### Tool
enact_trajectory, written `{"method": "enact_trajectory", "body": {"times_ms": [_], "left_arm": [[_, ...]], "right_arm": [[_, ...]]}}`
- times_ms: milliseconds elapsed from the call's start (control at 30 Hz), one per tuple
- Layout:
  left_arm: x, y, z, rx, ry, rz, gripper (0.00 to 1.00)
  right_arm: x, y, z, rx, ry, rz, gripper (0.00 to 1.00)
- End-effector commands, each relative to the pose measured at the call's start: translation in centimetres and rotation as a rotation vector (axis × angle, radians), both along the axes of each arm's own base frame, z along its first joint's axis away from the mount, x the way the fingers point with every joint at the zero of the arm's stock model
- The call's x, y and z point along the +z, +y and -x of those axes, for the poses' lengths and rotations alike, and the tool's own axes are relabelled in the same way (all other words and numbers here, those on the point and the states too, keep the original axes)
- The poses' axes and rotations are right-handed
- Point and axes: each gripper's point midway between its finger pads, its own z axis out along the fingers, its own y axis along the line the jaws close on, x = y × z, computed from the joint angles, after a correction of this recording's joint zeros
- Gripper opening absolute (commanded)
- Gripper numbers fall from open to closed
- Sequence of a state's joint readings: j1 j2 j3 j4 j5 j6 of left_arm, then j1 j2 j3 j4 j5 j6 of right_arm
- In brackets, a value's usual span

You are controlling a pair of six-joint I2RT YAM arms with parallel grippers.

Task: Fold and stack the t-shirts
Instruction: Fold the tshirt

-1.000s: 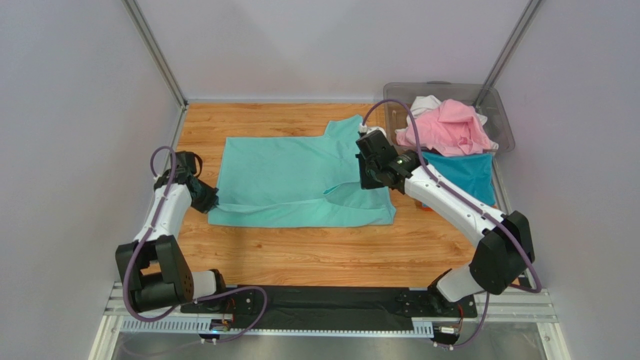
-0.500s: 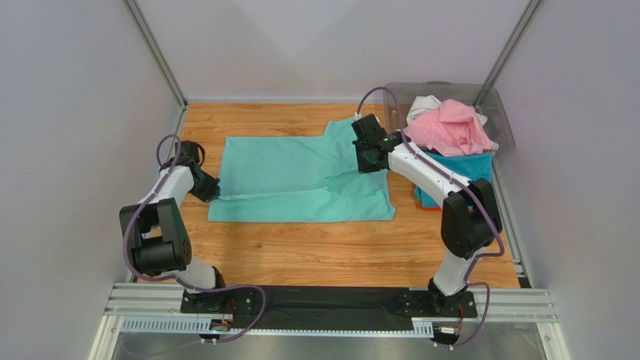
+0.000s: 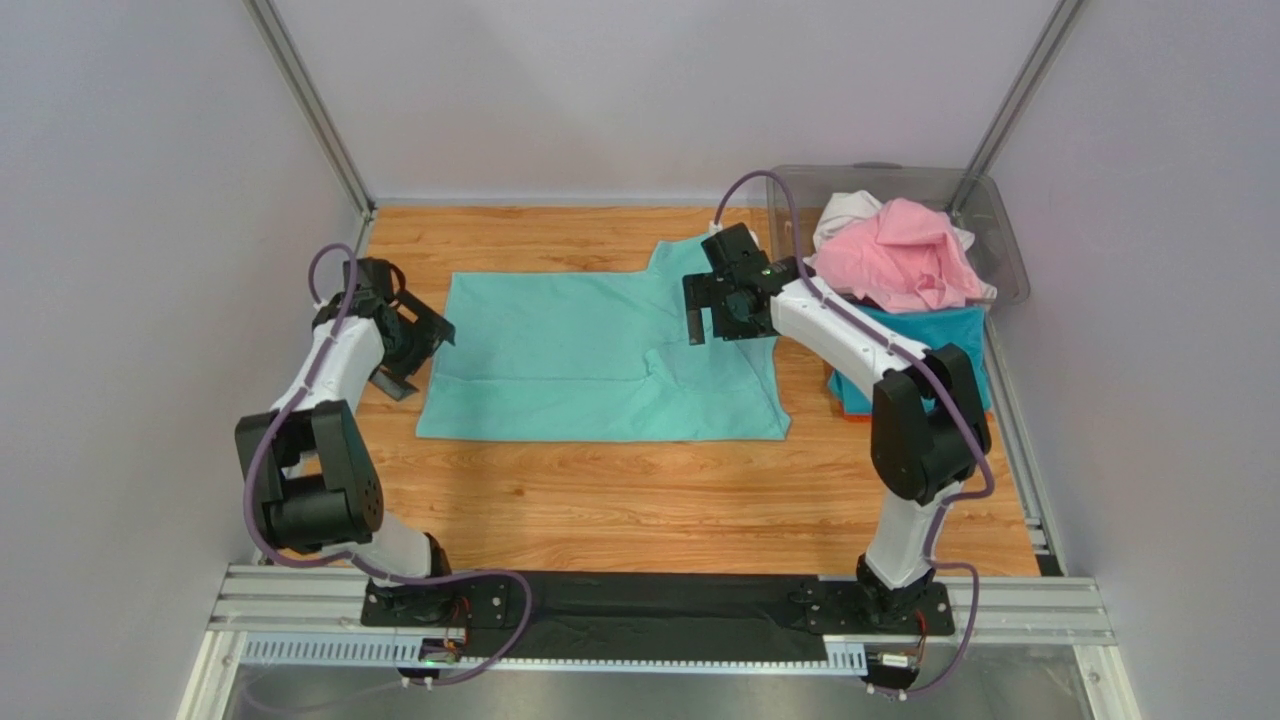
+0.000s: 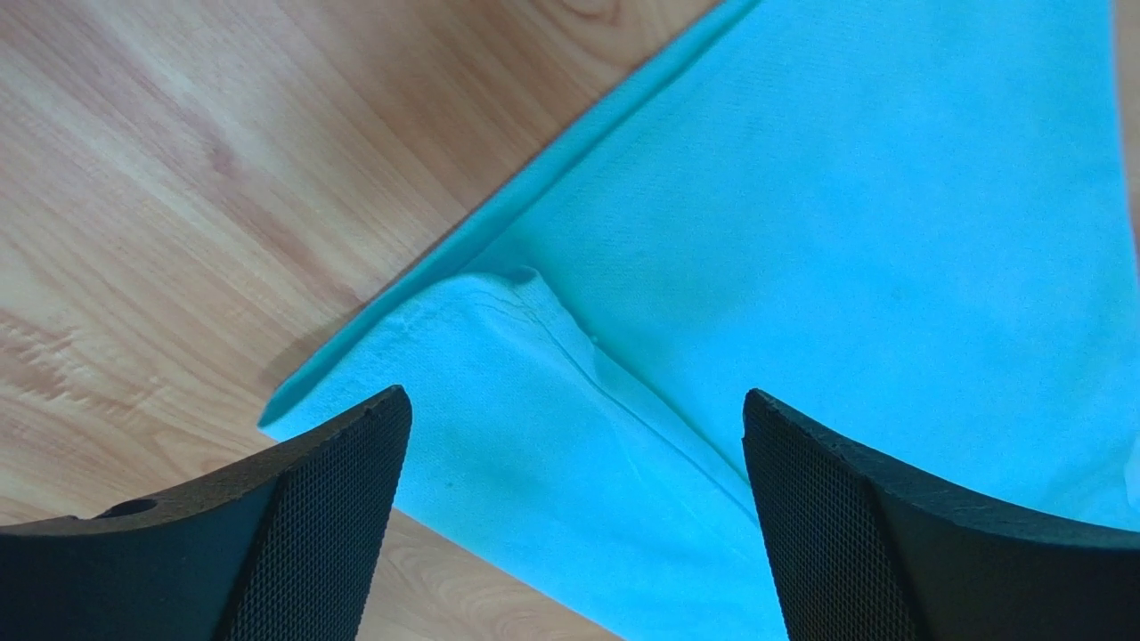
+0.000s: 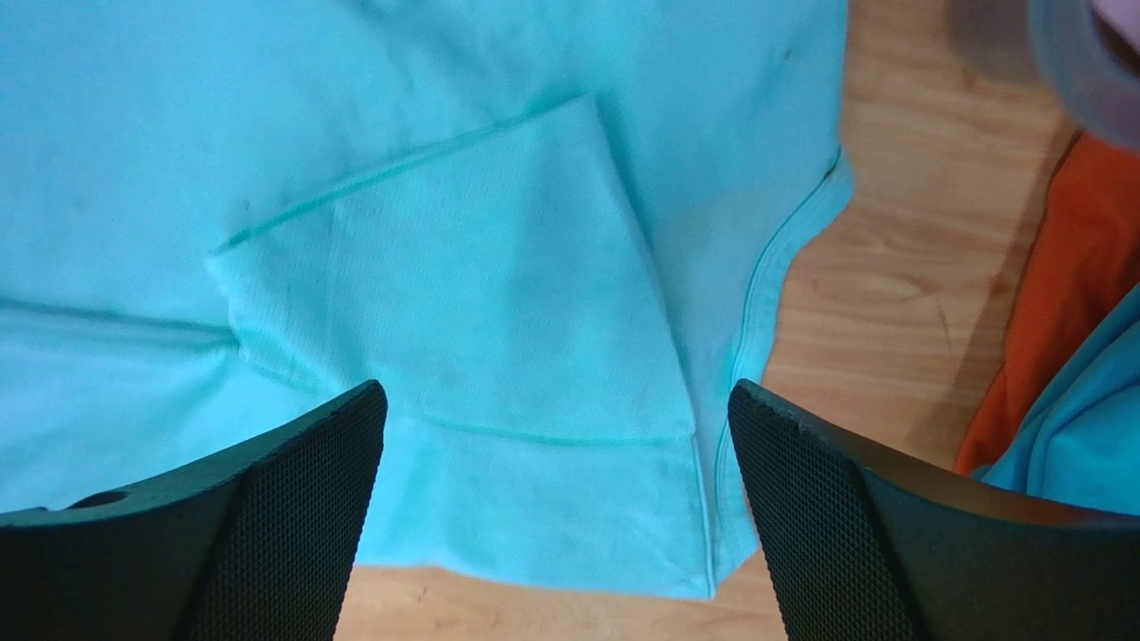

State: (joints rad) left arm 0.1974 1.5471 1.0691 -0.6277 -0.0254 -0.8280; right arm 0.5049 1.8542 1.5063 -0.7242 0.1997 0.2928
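Observation:
The mint green t-shirt (image 3: 601,353) lies flat on the wooden table (image 3: 631,495), its near part folded over. My left gripper (image 3: 416,356) stands open just over the shirt's left edge, where a folded corner (image 4: 495,334) lies between its fingers (image 4: 315,521), held by nothing. Over the shirt's right end my right gripper (image 3: 718,318) is open too, above a folded-in sleeve (image 5: 509,294). Its fingers (image 5: 830,521) hold nothing. Pink (image 3: 899,252) and white (image 3: 851,207) t-shirts fill the bin. A teal blue t-shirt (image 3: 932,353) lies on an orange one (image 5: 1057,294).
The clear grey plastic bin (image 3: 999,225) stands at the back right corner. Grey walls and metal frame posts (image 3: 308,105) close in the table on three sides. The teal and orange pile sits right of the mint shirt, near the table's right edge.
Both grippers went from shut on the mint shirt's cloth to open, letting it drop flat. Before that, the right gripper carried its end a little farther back.

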Motion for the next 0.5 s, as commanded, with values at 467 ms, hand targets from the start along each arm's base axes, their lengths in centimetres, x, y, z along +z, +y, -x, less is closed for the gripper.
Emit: {"method": "enact_trajectory", "body": {"times_ms": [467], "left_arm": [[-6.6, -5.1, 2.5, -0.256, 0.212, 0.031, 1.0]], "right_arm": [[-6.6, 1.6, 6.4, 0.029, 0.136, -0.041, 1.0]]}}
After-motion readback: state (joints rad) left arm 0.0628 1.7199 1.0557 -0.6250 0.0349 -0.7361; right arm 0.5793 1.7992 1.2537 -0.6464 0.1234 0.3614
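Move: About 8 cm below the left hand is the left part of the t-shirt's folded strip, some 6 cm back and 5 cm to the right; the shirt's near left corner is about 10 cm back and 2 cm left of that hand. From the right hand the strip's right part lies some 9 cm back, level sideways and about 10 cm below, the near right corner 13 cm back and 8 cm right, the sleeve 10 cm ahead and 2 cm left, the blue shirt 23 cm right and 3 cm back. Downward and inward goes the left hand: it rises a little while swinging about 5 cm to the right over the shirt's left end, then sinks towards the folded strip, easing back slightly and turning some 15 degrees clockwise. The right hand first draws back about 6 cm above the shirt, then sinks some 5 cm towards the strip. Both grippers stay wide open. ##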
